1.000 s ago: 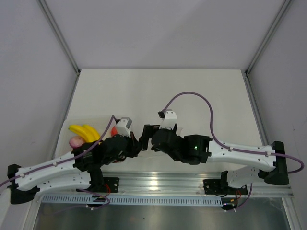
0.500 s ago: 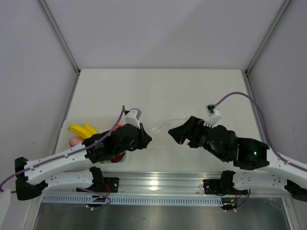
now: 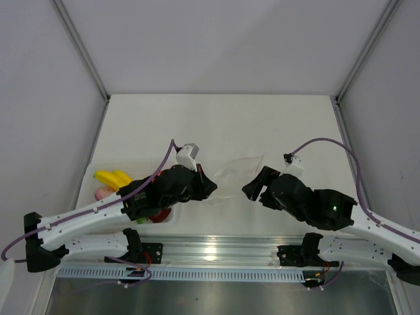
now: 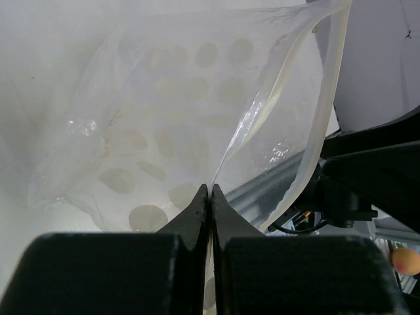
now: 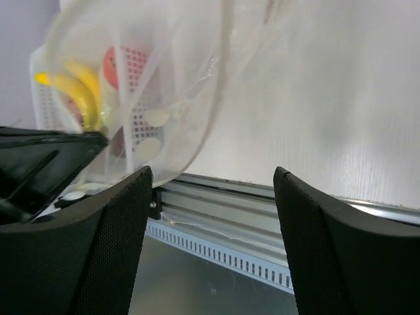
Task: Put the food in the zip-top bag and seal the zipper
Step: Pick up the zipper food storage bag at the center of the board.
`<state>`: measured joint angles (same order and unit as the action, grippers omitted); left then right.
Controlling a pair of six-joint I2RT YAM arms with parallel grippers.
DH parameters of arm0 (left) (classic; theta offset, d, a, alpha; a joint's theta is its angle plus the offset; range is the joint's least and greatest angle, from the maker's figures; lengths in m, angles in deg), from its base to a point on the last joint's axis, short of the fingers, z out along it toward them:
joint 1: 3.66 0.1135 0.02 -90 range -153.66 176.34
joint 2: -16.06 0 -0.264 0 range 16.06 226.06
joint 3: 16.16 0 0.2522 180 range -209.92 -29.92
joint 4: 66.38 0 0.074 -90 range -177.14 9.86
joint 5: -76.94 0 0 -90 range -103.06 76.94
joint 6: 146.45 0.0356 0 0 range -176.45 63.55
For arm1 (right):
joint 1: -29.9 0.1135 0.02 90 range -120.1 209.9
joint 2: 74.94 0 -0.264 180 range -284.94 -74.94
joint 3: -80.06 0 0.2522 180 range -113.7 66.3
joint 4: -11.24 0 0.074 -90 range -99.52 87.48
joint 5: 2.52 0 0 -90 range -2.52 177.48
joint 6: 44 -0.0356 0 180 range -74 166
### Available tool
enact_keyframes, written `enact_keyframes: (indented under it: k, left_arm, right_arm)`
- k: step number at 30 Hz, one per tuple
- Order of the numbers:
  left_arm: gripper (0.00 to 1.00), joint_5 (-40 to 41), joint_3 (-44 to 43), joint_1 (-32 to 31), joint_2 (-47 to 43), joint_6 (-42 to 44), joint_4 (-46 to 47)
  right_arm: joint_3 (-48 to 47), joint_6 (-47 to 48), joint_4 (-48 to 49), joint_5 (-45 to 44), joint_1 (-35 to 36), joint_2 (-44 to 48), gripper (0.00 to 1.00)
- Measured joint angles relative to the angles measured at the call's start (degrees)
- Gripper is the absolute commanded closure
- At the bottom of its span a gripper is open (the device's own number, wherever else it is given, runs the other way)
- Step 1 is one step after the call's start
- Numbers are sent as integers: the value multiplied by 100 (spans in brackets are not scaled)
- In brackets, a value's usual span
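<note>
My left gripper (image 3: 211,186) is shut on an edge of the clear zip-top bag (image 3: 239,168), and in the left wrist view its jaws (image 4: 210,191) pinch the film together. The bag (image 4: 197,111) fans out ahead of them, with the thicker zipper strip (image 4: 323,125) down its right side. My right gripper (image 3: 252,188) hangs open just right of the bag with nothing between its fingers (image 5: 213,172). The food lies in a white tray (image 3: 90,172): a yellow banana (image 3: 113,178), a pink piece (image 3: 104,193) and a red piece (image 3: 157,215). An orange piece (image 4: 405,260) shows low in the left wrist view.
The aluminium rail (image 3: 216,249) runs along the table's near edge under both arms. The tray sits against the left wall post. In the right wrist view the banana (image 5: 77,92) and a red apple (image 5: 115,63) show through the bag (image 5: 164,79).
My right gripper has drawn away from the left one, to the right. The left gripper has moved right and a little farther away with the bag, which now spreads out between the two.
</note>
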<state>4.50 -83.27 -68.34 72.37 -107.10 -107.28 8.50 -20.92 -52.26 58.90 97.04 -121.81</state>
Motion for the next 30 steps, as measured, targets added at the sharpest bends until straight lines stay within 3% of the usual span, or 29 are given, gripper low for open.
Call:
enact_keyframes:
  k: [5,11,13,14,15,16,18,20,21,25,30]
  left_arm:
    - [99,-63,9,0,15,-140,227]
    - [100,-184,9,0,101,-164,382]
    - [99,-260,9,0,120,-160,479]
    - [99,-297,15,0,129,-160,529]
    - [89,-330,20,4,131,-157,570]
    - [72,-372,35,11,129,-138,614]
    - [49,-476,94,42,129,-72,734]
    - [39,-595,203,87,107,-26,898]
    - [27,-651,254,111,94,-7,931]
    - [11,-752,380,168,-37,118,911]
    - [10,-627,431,542,-796,319,433]
  right_arm:
    - [442,0,188,184,-378,-20,33]
    - [649,125,579,522,-765,-129,60]
    - [649,184,693,570,-776,-197,77]
    - [649,247,748,595,-780,-225,96]
    - [647,319,782,614,-791,-256,100]
    - [629,358,791,634,-798,-293,100]
    - [533,446,726,632,-802,-391,100]
    - [291,636,540,573,-804,-542,100]
    - [105,761,402,518,-804,-625,100]
    - [-693,1276,-83,149,-802,-876,100]
    - [-1775,1993,-938,-457,-813,-1410,100]
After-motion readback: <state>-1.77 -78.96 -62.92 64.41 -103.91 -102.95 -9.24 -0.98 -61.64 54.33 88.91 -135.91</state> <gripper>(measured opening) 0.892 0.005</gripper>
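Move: The zip-top bag's open rim, where the right fingers will shut on it, lies about 2 cm ahead of the open right hand, 1 cm to its left and 4 cm below. The left fingertips, already pinching the bag, are some 12 cm left of the right hand and level fore and aft. From the left hand that rim spot is about 11 cm right and 2 cm ahead; the food basket sits roughly 31 cm left, 5 cm ahead and well below. The bag's rim passes from left to right fingers: the right hand dips about 4 cm and eases forward onto it, shuts fully, then lifts some 7 cm, drawing forward and right with its left side rolling down. The left hand drifts 2–3 cm right, opens wide and lets go of the bag, then pulls about 4 cm left. ##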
